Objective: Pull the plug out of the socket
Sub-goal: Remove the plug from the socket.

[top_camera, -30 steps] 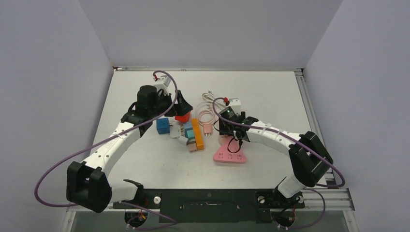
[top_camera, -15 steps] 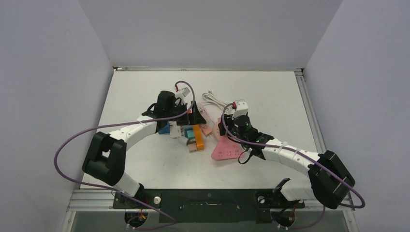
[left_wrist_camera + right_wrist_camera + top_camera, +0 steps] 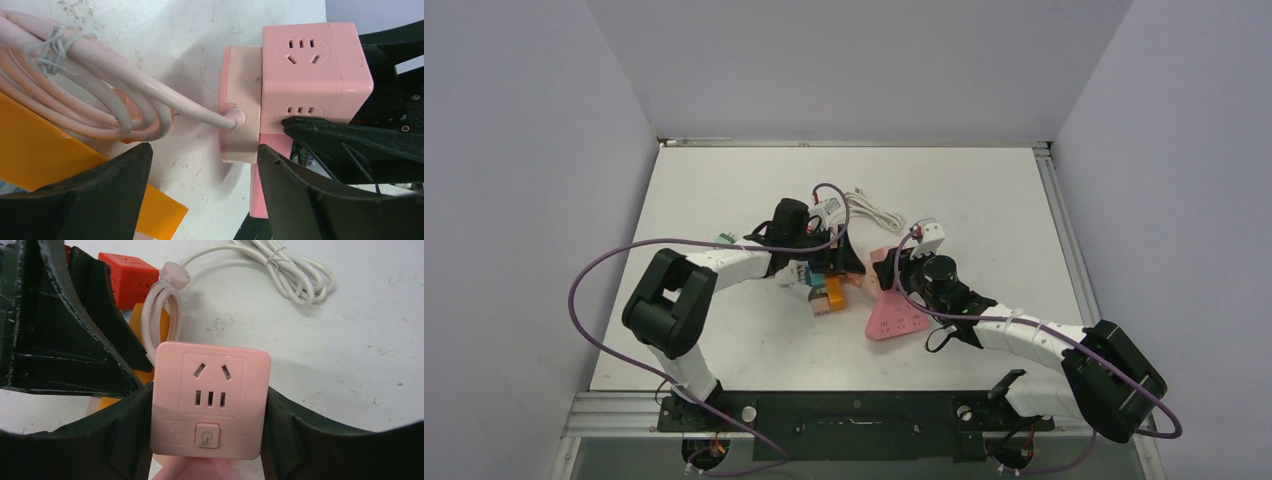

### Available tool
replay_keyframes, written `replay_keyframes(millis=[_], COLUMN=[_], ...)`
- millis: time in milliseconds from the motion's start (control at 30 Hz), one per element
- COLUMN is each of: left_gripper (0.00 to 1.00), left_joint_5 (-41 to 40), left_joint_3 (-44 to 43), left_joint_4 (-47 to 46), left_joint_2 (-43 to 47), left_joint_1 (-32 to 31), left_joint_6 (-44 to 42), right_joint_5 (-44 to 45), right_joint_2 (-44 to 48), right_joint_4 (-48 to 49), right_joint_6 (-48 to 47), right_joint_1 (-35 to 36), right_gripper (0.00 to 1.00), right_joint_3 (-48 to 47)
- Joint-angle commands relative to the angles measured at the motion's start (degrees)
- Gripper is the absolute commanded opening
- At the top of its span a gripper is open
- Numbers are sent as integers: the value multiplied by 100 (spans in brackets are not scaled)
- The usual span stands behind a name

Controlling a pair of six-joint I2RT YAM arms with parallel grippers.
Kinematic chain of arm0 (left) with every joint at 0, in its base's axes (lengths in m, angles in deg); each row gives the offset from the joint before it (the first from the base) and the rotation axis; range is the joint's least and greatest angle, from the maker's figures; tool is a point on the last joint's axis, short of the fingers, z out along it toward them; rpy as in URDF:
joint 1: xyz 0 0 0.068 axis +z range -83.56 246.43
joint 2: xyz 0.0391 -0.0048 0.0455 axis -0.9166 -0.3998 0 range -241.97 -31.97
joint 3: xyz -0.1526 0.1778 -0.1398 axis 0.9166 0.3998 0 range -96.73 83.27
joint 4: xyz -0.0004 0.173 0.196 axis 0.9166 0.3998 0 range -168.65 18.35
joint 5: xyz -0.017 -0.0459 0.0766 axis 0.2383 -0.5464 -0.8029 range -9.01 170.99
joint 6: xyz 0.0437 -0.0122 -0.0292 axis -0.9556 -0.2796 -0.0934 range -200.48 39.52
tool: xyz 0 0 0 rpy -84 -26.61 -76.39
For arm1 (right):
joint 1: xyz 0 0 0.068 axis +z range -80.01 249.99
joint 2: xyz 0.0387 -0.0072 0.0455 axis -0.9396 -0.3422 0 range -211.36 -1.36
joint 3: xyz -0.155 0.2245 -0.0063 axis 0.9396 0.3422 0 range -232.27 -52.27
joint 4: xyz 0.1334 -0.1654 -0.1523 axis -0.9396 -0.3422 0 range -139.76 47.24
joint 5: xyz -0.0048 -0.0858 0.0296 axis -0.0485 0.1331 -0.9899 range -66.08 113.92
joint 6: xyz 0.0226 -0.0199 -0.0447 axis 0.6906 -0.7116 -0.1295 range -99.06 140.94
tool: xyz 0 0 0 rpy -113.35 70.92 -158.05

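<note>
A pink cube socket point(image 3: 210, 400) sits between the fingers of my right gripper point(image 3: 210, 412), which is shut on its two sides. A pale pink plug point(image 3: 242, 100) is pushed into the side of the cube socket point(image 3: 315, 65), and its pink cord point(image 3: 100, 95) coils away to the left. My left gripper point(image 3: 202, 150) is open astride the plug. Its right finger point(image 3: 300, 190) lies close against the plug's edge and its left finger point(image 3: 90, 200) stands well off. From above, both grippers meet at the socket point(image 3: 884, 262).
A pink triangular power strip point(image 3: 896, 318) lies under the right wrist. An orange block point(image 3: 30, 145) sits under the pink cord. A red cube point(image 3: 130, 277) and a bundled white cable point(image 3: 280, 270) lie beyond the socket. Blue blocks point(image 3: 802, 272) sit left of the grippers.
My left arm has swung right from the red cube to the socket, and its jaws have narrowed. The right arm shifted and the pink strip turned with it.
</note>
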Motion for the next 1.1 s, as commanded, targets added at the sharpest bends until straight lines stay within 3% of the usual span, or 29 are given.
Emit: replay_keyframes(millis=[0,300,567,1067], left_gripper=[71,60,51,0], left_joint_5=[266,735,787,895], left_joint_3=[-166,11,46,81], left_joint_4=[-378,-1240,-1380,-1611], left_joint_2=[-180,-465,-526,-585], left_joint_1=[-92,-179,-315,-355], left_joint_6=[158,887,975,1172], right_joint_5=[-267,-214,-172,-117], right_joint_2=[317,236,249,274], right_joint_4=[1435,1420,1406,1399], right_joint_6=[225,187,162,149], right_joint_1=[-17,-17,-17,-16], right_gripper=[5,5,5,5], right_joint_3=[-9,-19,-21,25])
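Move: The plug to grip, still seated in the pink cube socket that the right gripper holds, lies about 5 cm right of the left hand, 1 cm back and 1 cm above. The cube's middle is some 8 cm right, 4 cm back and 3 cm up. The pink triangular strip is roughly 10 cm right, 8 back and 5 below; the orange strip 5 cm left, 1 ahead and 7 below. From the right hand, the plug sits about 3 cm ahead, 2 left and 2 below. Bring the left gripper right and somewhat back, about 4.5 cm in all and nearly level, onto the plug, swinging the fingertips back and slightly up by some 10 degrees. Close the half-open fingers on the way until they pinch the plug across its thickness, one on the cord side, the other at the seam with the cube. Keep the right gripper still, holding the cube. ##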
